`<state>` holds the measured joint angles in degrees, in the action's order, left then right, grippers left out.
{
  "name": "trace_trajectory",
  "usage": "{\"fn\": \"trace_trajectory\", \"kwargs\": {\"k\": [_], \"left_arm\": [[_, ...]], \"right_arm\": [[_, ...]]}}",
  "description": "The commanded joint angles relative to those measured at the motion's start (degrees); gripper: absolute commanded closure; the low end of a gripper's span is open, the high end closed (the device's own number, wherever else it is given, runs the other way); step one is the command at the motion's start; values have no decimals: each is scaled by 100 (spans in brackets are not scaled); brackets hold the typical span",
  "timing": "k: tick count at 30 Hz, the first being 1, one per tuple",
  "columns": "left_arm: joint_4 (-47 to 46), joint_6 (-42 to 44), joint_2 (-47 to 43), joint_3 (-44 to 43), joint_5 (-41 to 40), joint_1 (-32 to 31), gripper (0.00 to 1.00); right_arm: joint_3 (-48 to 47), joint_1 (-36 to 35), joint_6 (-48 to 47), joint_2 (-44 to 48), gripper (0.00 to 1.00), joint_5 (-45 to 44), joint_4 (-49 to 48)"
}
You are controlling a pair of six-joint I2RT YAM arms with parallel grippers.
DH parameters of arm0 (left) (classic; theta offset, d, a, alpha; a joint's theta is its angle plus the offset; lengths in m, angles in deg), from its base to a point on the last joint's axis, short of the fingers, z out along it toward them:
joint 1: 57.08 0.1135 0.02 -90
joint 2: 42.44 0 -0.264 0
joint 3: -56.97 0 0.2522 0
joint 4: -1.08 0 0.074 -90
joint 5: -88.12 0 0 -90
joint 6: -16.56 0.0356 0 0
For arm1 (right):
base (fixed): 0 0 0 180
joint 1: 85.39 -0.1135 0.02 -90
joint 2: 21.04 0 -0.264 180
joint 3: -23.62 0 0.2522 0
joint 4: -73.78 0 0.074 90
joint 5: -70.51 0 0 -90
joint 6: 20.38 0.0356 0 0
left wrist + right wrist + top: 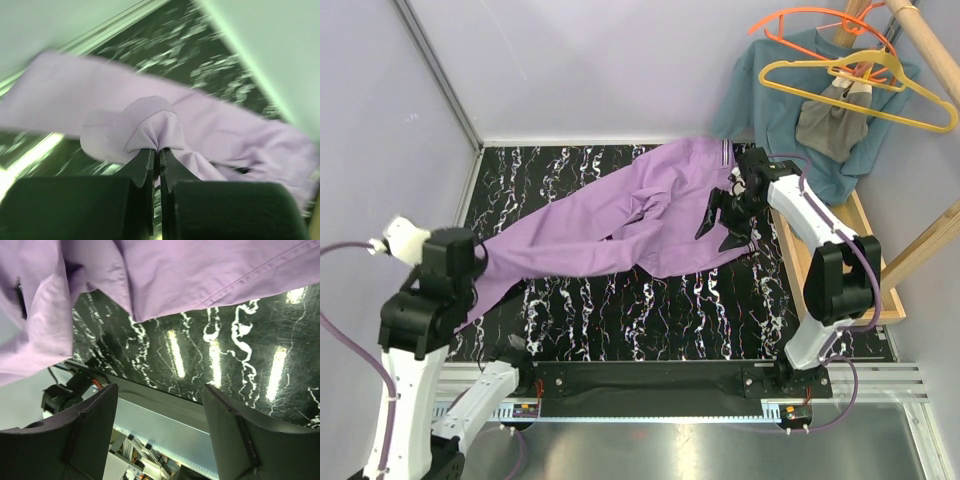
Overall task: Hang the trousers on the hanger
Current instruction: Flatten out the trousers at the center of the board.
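Note:
The lilac trousers (620, 215) lie spread across the black marbled table (650, 320), with the striped waistband (724, 152) at the back right and the legs running to the left. My left gripper (159, 151) is shut on a pinched fold of a trouser leg (150, 125) near the table's left edge. My right gripper (725, 222) hovers over the waist end, and in the right wrist view it (160, 400) stands open with nothing between its fingers and the trousers (190, 275) just beyond the tips. The yellow hanger (865, 82) hangs on the wooden rack at the back right.
An orange hanger (810, 22), a teal shirt (775, 110) and a small grey garment (832, 122) hang on the same wooden rack (920, 40). A wooden tray-like base (880, 290) sits by the table's right edge. Grey walls close in at the left and back.

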<state>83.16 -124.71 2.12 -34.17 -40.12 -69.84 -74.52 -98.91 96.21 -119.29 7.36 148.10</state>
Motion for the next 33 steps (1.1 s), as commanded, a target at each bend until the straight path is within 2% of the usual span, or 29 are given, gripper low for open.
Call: {"fn": "trace_trajectory", "kwargs": {"k": [1, 3, 9, 13, 16, 19, 24, 26, 27, 28, 29, 30, 31, 32, 33], "left_arm": [[1429, -866, -297, 908, -561, 1, 95], [1973, -1086, -491, 1059, -815, 10, 94], [2028, -411, -641, 734, -1221, 27, 93], [2028, 9, -493, 427, -2114, 36, 89], [2028, 335, -308, -135, -2730, 36, 88], [2037, 372, -359, -294, -3118, 53, 87], [2002, -217, -1176, -269, -3383, 106, 84], [1442, 237, -1631, -15, -3147, 106, 83], [1100, 910, -1782, 161, -2989, 106, 82], [731, 1073, -1940, 467, -2605, 106, 77], [753, 1023, -2020, 557, -2479, 106, 73], [945, 491, -2047, 593, -2400, 106, 62], [1556, 121, -2004, 619, -2347, 106, 21], [1919, -257, -1925, 619, -2329, 106, 6], [2053, -279, -1785, 654, -2120, 106, 1]], "right_arm": [[-149, -168, -171, -202, 25, -276, 79], [-271, -282, -207, -438, 25, -408, 44], [-605, -722, -172, -1062, 26, -602, -70], [-816, -749, 12, -1441, 26, -734, -193], [-1124, -766, 74, -1749, 26, -936, -167], [-1397, -766, 31, -2030, 27, -1138, -44], [-1362, -758, 4, -2329, 26, -1463, -61], [-1240, -766, 13, -2443, 26, -1577, -140], [-1195, -766, 22, -2487, 26, -1621, -158], [-1160, -766, 30, -2531, 26, -1691, -167], [-1125, -758, 31, -2575, 26, -1744, -149], [-1046, -758, 31, -2628, 26, -1840, -141], [-993, -740, 48, -2637, 25, -1937, -132], [-880, -705, 39, -2628, 25, -2060, -114], [-809, -670, 74, -2611, 25, -2105, -114]]}}
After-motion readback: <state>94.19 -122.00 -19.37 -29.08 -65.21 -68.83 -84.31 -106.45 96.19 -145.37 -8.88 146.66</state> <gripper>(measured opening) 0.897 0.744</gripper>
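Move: The left hand already holds the end of one trouser leg high up. The board's near left corner lies about 15 cm back, 20 cm left and 30 cm below it, and the lying leg some 4 cm ahead, 3 cm left and 29 cm below. For the right hand, the near right part of the trousers is about 3 cm ahead, 1 cm left and 14 cm below. Of that hand, the bunched fold lies 14 cm ahead and 14 cm left, equally low. The left fingers keep hold of the leg end as the hand dips back, then swings left and up, then back again, ending some 13 cm back and 9 cm left near the board's near left corner, and open wide to let go. The right hand, fingers open, sinks about 13 cm, easing forward, tilts to point nearly straight down and comes to rest its tips on the near right part of the trousers. ##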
